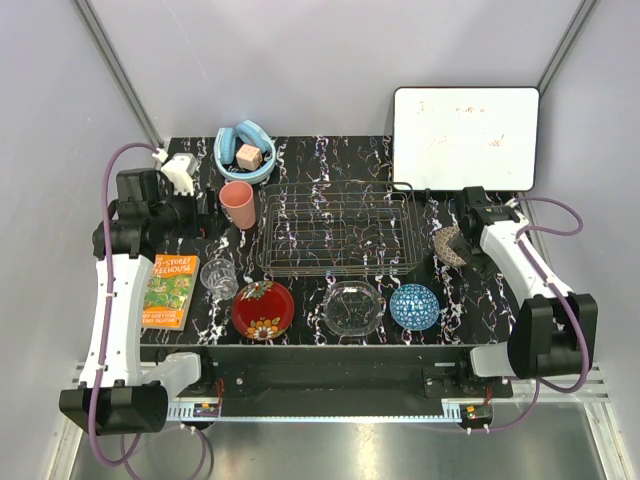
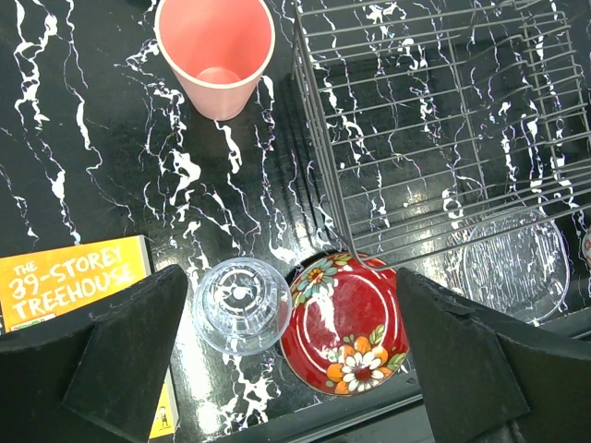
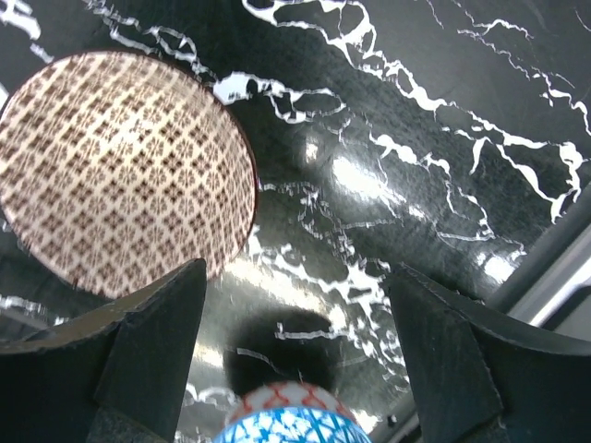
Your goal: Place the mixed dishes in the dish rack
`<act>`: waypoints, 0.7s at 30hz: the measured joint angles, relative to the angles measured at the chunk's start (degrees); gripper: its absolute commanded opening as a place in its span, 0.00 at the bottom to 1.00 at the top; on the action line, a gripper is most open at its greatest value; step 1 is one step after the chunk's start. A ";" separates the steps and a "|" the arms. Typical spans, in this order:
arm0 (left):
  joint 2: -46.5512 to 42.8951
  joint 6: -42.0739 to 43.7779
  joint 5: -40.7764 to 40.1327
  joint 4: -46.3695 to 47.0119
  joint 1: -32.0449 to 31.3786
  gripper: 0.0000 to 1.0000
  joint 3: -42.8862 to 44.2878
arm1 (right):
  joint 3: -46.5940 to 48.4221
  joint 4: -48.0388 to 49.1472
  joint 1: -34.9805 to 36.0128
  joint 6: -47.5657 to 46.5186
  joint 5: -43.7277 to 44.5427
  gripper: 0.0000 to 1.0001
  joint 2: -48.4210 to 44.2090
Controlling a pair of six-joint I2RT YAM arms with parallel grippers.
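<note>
The wire dish rack (image 1: 338,228) sits mid-table with nothing in it; its corner (image 2: 434,129) also shows in the left wrist view. A pink cup (image 1: 238,204) (image 2: 215,51) stands at its left. Along the front edge are a glass tumbler (image 1: 219,278) (image 2: 242,305), a red floral bowl (image 1: 263,309) (image 2: 346,323), a clear glass bowl (image 1: 353,307) (image 2: 517,263) and a blue patterned bowl (image 1: 414,306) (image 3: 291,425). A pale patterned bowl (image 1: 452,246) (image 3: 120,166) lies right of the rack. My left gripper (image 1: 185,205) (image 2: 291,277) hangs open high above the tumbler and red bowl. My right gripper (image 1: 468,215) (image 3: 297,272) is open beside the pale bowl, holding nothing.
A yellow book (image 1: 170,290) (image 2: 65,286) lies at the front left. A light-blue ring with a wooden block (image 1: 245,150) sits at the back left, a whiteboard (image 1: 465,137) at the back right. The table's front edge (image 1: 320,345) runs just below the bowls.
</note>
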 measured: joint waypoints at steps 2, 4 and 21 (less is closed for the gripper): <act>0.00 0.02 0.02 -0.04 0.20 0.99 -0.22 | -0.57 1.25 0.00 0.85 0.85 0.86 1.25; -0.02 0.02 0.17 0.00 0.28 0.99 -0.26 | -1.03 2.51 -0.09 1.46 1.40 0.85 2.67; -3.04 0.94 2.08 0.35 1.07 0.99 -3.17 | -5.20 13.27 -0.94 4.50 3.96 0.56 11.63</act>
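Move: The brown patterned plate is about 6 cm ahead of my right hand, 4 cm to its left and 9 cm below. The blue bowl lies some 8 cm back and 13 cm left of that hand. The rack's middle is roughly 28 cm left and 10 cm ahead. From my left hand, the plate lies about 54 cm right, 4 cm ahead and 24 cm below. I sink my right hand about 6.5 cm to the near-side rim of the brown patterned plate, easing some 2 cm forward on the way, mostly early, and turning slightly clockwise. My fingers narrow from nearly wide open to a bit over half, one over the plate and the other just outside, with the rim between the tips but not yet pinched. ##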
